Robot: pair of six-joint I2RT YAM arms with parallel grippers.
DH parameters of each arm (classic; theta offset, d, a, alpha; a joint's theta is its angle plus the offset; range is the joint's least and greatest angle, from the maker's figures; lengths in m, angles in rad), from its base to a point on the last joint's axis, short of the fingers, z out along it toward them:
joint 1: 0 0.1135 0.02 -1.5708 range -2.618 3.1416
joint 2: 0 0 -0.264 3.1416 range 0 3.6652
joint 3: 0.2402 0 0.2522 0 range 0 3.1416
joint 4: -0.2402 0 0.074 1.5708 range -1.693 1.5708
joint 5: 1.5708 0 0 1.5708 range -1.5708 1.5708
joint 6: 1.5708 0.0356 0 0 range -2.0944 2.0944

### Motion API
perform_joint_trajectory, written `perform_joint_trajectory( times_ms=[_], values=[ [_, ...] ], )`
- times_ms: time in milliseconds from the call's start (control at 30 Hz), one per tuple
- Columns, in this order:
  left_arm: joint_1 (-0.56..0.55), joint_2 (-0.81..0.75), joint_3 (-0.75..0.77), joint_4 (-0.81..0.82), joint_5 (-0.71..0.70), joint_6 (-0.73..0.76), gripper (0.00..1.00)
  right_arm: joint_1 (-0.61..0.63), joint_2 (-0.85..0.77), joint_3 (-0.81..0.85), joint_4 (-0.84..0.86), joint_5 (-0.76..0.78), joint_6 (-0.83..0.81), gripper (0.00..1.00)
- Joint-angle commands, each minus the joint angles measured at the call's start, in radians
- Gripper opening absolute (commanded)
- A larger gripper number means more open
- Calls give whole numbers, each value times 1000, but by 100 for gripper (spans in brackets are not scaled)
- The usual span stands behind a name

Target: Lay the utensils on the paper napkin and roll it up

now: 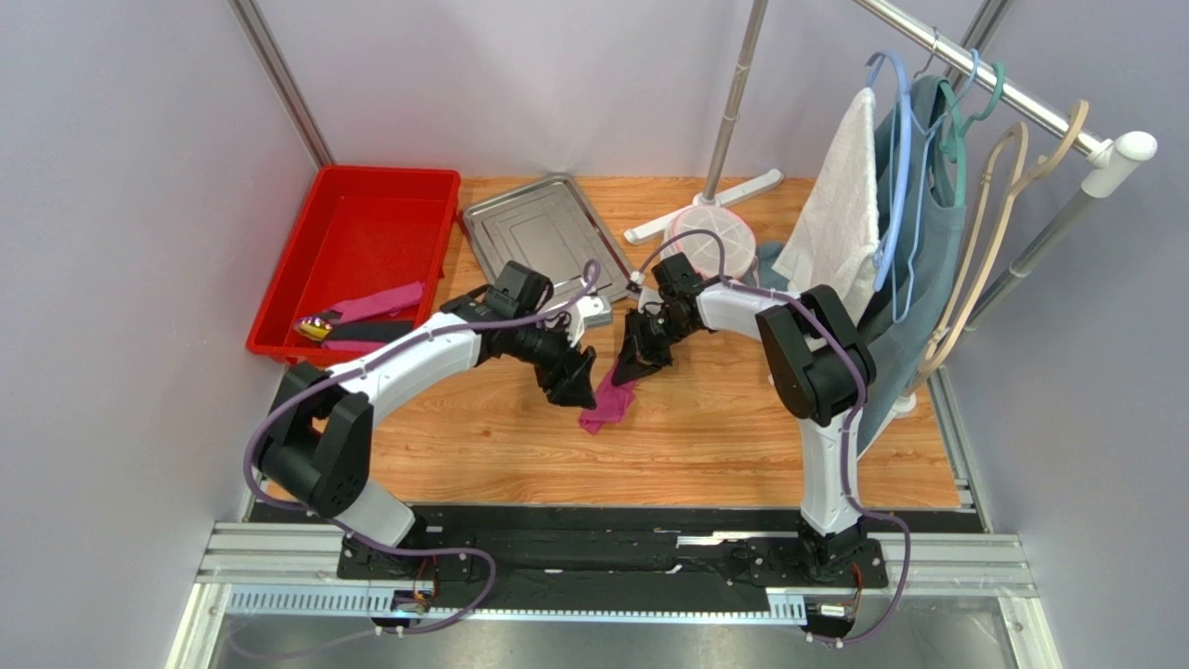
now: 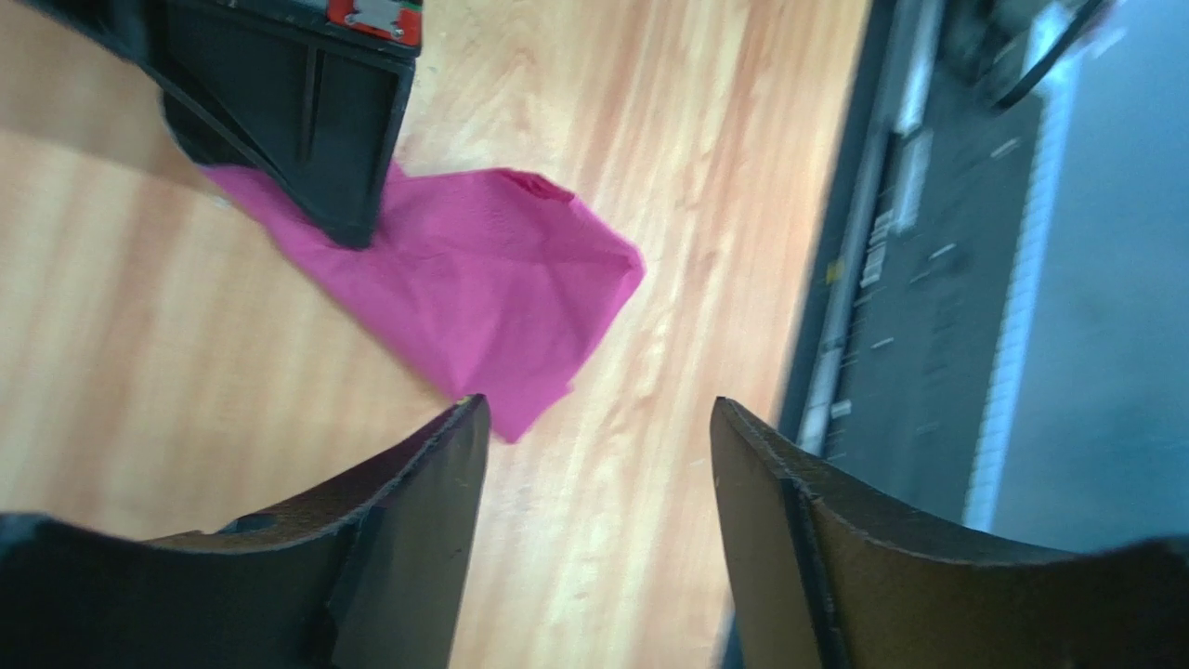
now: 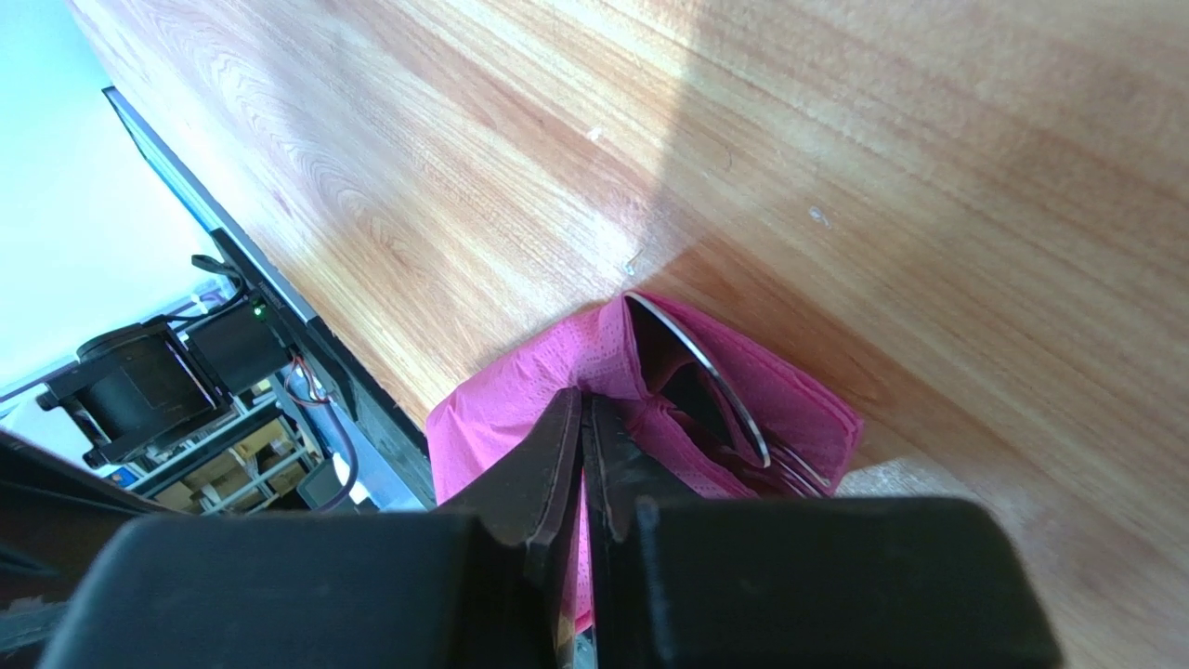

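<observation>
The magenta paper napkin (image 1: 610, 403) lies crumpled and folded on the wooden table between the two grippers. My right gripper (image 3: 582, 402) is shut on a fold of the paper napkin (image 3: 517, 397). Shiny utensils (image 3: 705, 377), a spoon and fork tines, lie inside the fold to the right of the fingers. My left gripper (image 2: 597, 407) hovers open well above the table, apart from the paper napkin (image 2: 482, 286), with nothing between its fingers. In the top view the left gripper (image 1: 572, 377) sits just left of the napkin, and the right gripper (image 1: 639, 363) at its upper end.
A steel tray (image 1: 544, 230) lies at the back centre and a red bin (image 1: 356, 258) with pink items at the back left. A white round stand base (image 1: 709, 240) and a garment rack (image 1: 977, 154) with a towel and hangers stand at the right.
</observation>
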Motion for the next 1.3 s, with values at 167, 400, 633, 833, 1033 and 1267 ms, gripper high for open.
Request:
perform_joint_trajectory(
  times_ms=[167,400,633,833,1033,1267],
  values=[
    [-210,-170,-153,130,-280,456,70,4,55,19,-11,69,-52,6],
    [-336,-129,-199,268,-447,482,65,6,55,21,-12,66,-60,5],
    [-356,-57,-199,325,-565,547,61,6,59,30,-20,65,-65,5],
    [-366,-28,-196,294,-516,588,63,6,67,32,-17,65,-68,5],
    [-366,7,-173,239,-524,646,46,6,68,36,-23,69,-78,5],
    [-366,33,-119,79,-519,688,8,4,73,50,-37,77,-91,5]
  ],
)
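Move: The rolled napkin's loose near end lies below the left hand, about 9 cm down, roughly 2 cm back and 2 cm right. The spoon and fork heads inside the roll are about 6 cm ahead of this hand and 5 cm to its right at that same table height, with the metal tray's middle some 21 cm ahead and 5 cm left. From the right hand, already pinching the roll, the loose end is about 5 cm back and 2 cm left, the heads 3 cm ahead and 1 cm right. The open left hand comes down about 8 cm in all, first swinging back towards the base, then forward again and finally nearly straight down over the napkin's loose near end, rolling some 50 degrees clockwise as seen looking along its fingers, which end up pointing more steeply down. As it arrives its fingers close most of the way on the near edge of the pink cloth, while the right hand stays put and keeps its pinch on the roll beside the spoon and fork heads. ##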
